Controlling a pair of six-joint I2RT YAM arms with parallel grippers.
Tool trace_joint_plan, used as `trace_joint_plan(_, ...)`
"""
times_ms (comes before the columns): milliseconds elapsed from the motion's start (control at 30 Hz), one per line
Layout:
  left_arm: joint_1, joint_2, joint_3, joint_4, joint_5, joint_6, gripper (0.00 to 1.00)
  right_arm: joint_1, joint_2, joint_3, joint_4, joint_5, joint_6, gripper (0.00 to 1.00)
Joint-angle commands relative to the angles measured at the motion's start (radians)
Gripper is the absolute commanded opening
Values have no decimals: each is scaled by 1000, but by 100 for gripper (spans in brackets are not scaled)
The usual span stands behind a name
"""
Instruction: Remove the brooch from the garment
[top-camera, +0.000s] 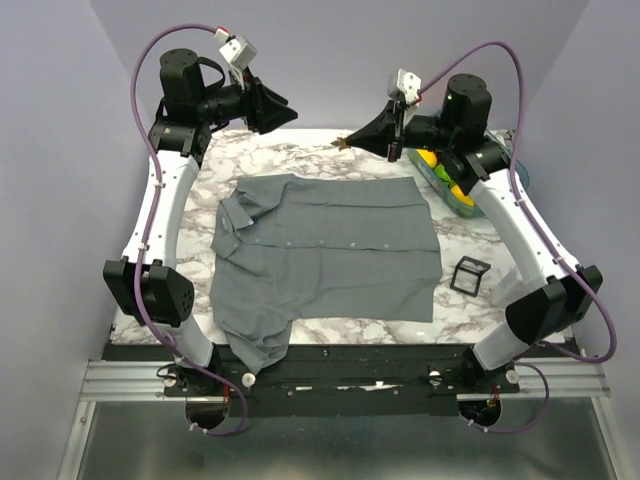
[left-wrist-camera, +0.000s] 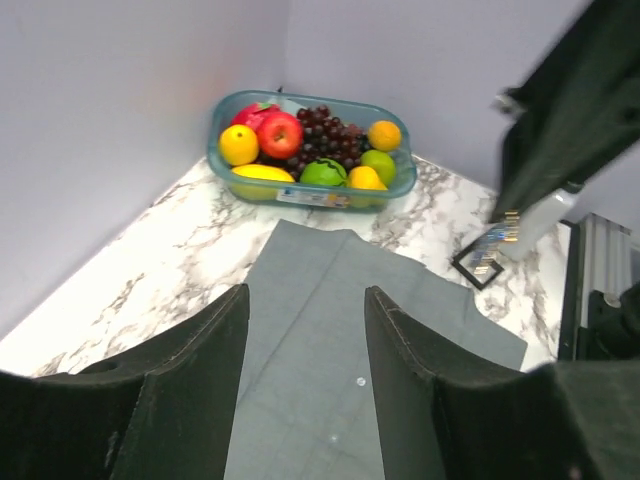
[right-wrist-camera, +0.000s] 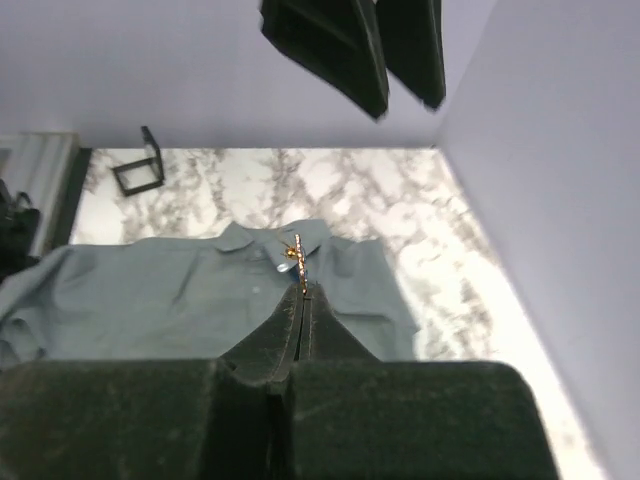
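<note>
The garment (top-camera: 330, 250), a grey button-up shirt, lies flat on the marble table, collar to the left. My right gripper (top-camera: 348, 141) hangs above the table's far edge, past the shirt, and is shut on the brooch (top-camera: 339, 144). In the right wrist view the brooch (right-wrist-camera: 297, 258) sticks out edge-on from the closed fingertips (right-wrist-camera: 303, 292), gold-rimmed and clear of the garment (right-wrist-camera: 200, 290) below. My left gripper (top-camera: 288, 115) is raised at the far left, open and empty. Its wrist view shows the fingers (left-wrist-camera: 200, 360) spread with the garment (left-wrist-camera: 310, 300) far beneath.
A clear tub of fruit (top-camera: 445, 180) stands at the far right, under the right arm. A black stand of two hinged open frames sits on the marble right of the shirt. One sleeve (top-camera: 255, 345) droops over the near table edge. Walls close in on three sides.
</note>
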Motion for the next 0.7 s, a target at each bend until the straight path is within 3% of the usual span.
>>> trace_joint_plan(0, -12, 11, 7, 5, -52, -17, 59, 16, -4, 10, 35, 118, -193, 1)
trace_joint_plan(100, -37, 39, 24, 40, -68, -63, 60, 16, -10, -14, 109, 119, -93, 1)
trace_joint_plan(333, -118, 100, 62, 220, -7, -221, 61, 16, 50, 67, 20, 85, -35, 1)
trace_joint_plan(667, -147, 114, 49, 248, 38, -235, 61, 13, 74, 93, 6, 93, 26, 1)
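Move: The brooch, still held in the shut right fingertips, pokes out about 1 cm to the left of the right hand point, level with it. From the open left hand it lies roughly 9 cm to the right, 5 cm back and 2 cm lower. The garment is spread out some 40 cm below, its middle about 7 cm right and 3 cm back of the left hand. The fruit basket stands roughly 26 cm ahead and 36 cm right of the right hand, about 36 cm lower. Rightward by about 7 cm, the left hand travels back in to the brooch with its fingers wide open, turning slightly clockwise and easing to a stop with its fingertips beside it. The right hand keeps its pinch on the brooch, bobs up some 2 cm and sinks again while shifting a couple of centimetres forward. Neither left finger visibly touches the brooch. ##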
